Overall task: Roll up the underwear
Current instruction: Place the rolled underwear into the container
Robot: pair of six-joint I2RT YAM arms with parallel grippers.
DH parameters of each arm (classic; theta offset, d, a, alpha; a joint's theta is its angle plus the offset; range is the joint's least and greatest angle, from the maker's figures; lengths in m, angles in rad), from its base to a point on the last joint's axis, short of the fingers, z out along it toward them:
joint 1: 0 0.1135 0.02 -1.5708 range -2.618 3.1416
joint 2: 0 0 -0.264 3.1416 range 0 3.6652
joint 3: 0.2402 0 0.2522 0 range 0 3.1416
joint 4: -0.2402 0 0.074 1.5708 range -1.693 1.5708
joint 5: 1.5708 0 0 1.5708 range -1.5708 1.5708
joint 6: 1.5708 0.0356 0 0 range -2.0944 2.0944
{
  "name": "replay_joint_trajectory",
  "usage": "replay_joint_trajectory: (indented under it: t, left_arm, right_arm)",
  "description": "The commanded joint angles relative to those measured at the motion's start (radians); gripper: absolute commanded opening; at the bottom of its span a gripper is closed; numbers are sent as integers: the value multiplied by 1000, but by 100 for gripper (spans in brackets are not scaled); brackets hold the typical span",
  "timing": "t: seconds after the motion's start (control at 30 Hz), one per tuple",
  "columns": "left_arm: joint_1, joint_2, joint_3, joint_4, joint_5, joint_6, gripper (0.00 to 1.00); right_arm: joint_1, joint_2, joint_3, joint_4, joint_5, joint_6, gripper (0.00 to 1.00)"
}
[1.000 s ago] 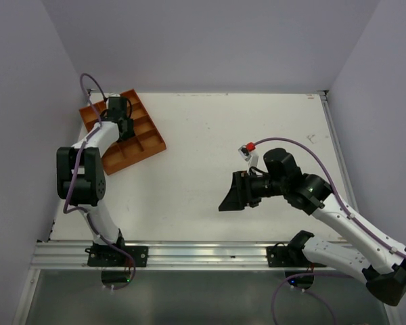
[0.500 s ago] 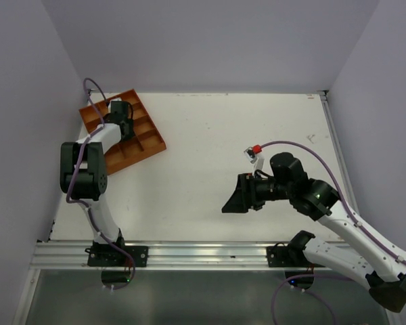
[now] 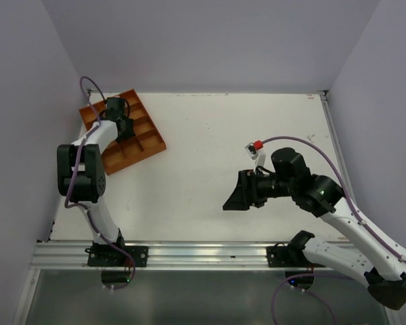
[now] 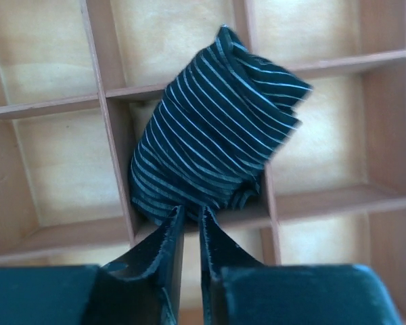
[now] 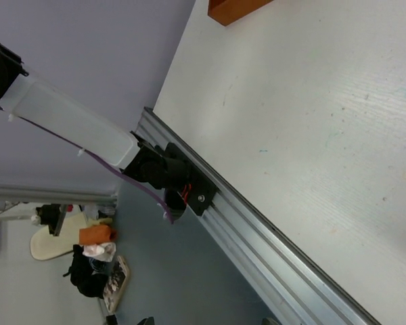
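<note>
The underwear (image 4: 216,128) is a black roll with thin pale stripes. It stands tilted in one compartment of the wooden tray (image 4: 54,105), and its top leans over a divider. My left gripper (image 4: 191,213) hovers at the roll's lower edge; a narrow gap shows between its jaws, with nothing in it. In the top view the left gripper (image 3: 124,127) is over the tray (image 3: 141,150) and hides the roll. My right gripper (image 3: 231,198) hangs open above the middle of the table, holding nothing.
The orange-brown tray has several compartments and lies at the table's far left, by the wall. Its corner (image 5: 230,8) shows in the right wrist view, along with the metal rail (image 5: 257,230) at the table's near edge. White tabletop (image 3: 210,142) spreads between the arms.
The left jaws have parted a little from shut, leaving the roll in the tray compartment. The right arm has drifted slightly to the right, still open.
</note>
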Motion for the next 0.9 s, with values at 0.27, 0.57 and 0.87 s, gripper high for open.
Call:
replay_joint_trajectory:
  t: [0.27, 0.57, 0.87]
  left_arm:
    - [-42, -302, 71, -190, 230, 21, 38]
    - [-476, -615, -155, 18, 489, -105, 45]
    - [-598, -813, -308, 83, 588, -160, 100]
  right_arm:
    - [3, 71, 217, -256, 394, -66, 65]
    - [5, 84, 306, -273, 671, -5, 99]
    - [3, 172, 398, -374, 809, 63, 99]
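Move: The rolled underwear lies wedged into a middle compartment of the container, its middle about 4 cm ahead of the left hand point, no way to either side and some 2 cm lower. The container's own middle is just below the left hand, about 1 cm ahead and 1 cm left; its right-hand corner is roughly 6 cm back and 18 cm to the right. From the right hand the underwear is about 40 cm ahead, 45 cm left and 21 cm down. Its barely parted fingertips coming clear at the near end of the underwear, the left hand first climbs almost straight out of the container, then swings right and back away from it over bare table, nearly 30 cm right and 20 cm up in all, turning clockwise, fingers spreading almost wide. The right hand goes about 10 cm forward and 7 cm right, turning some 30 degrees clockwise and opening fully. ##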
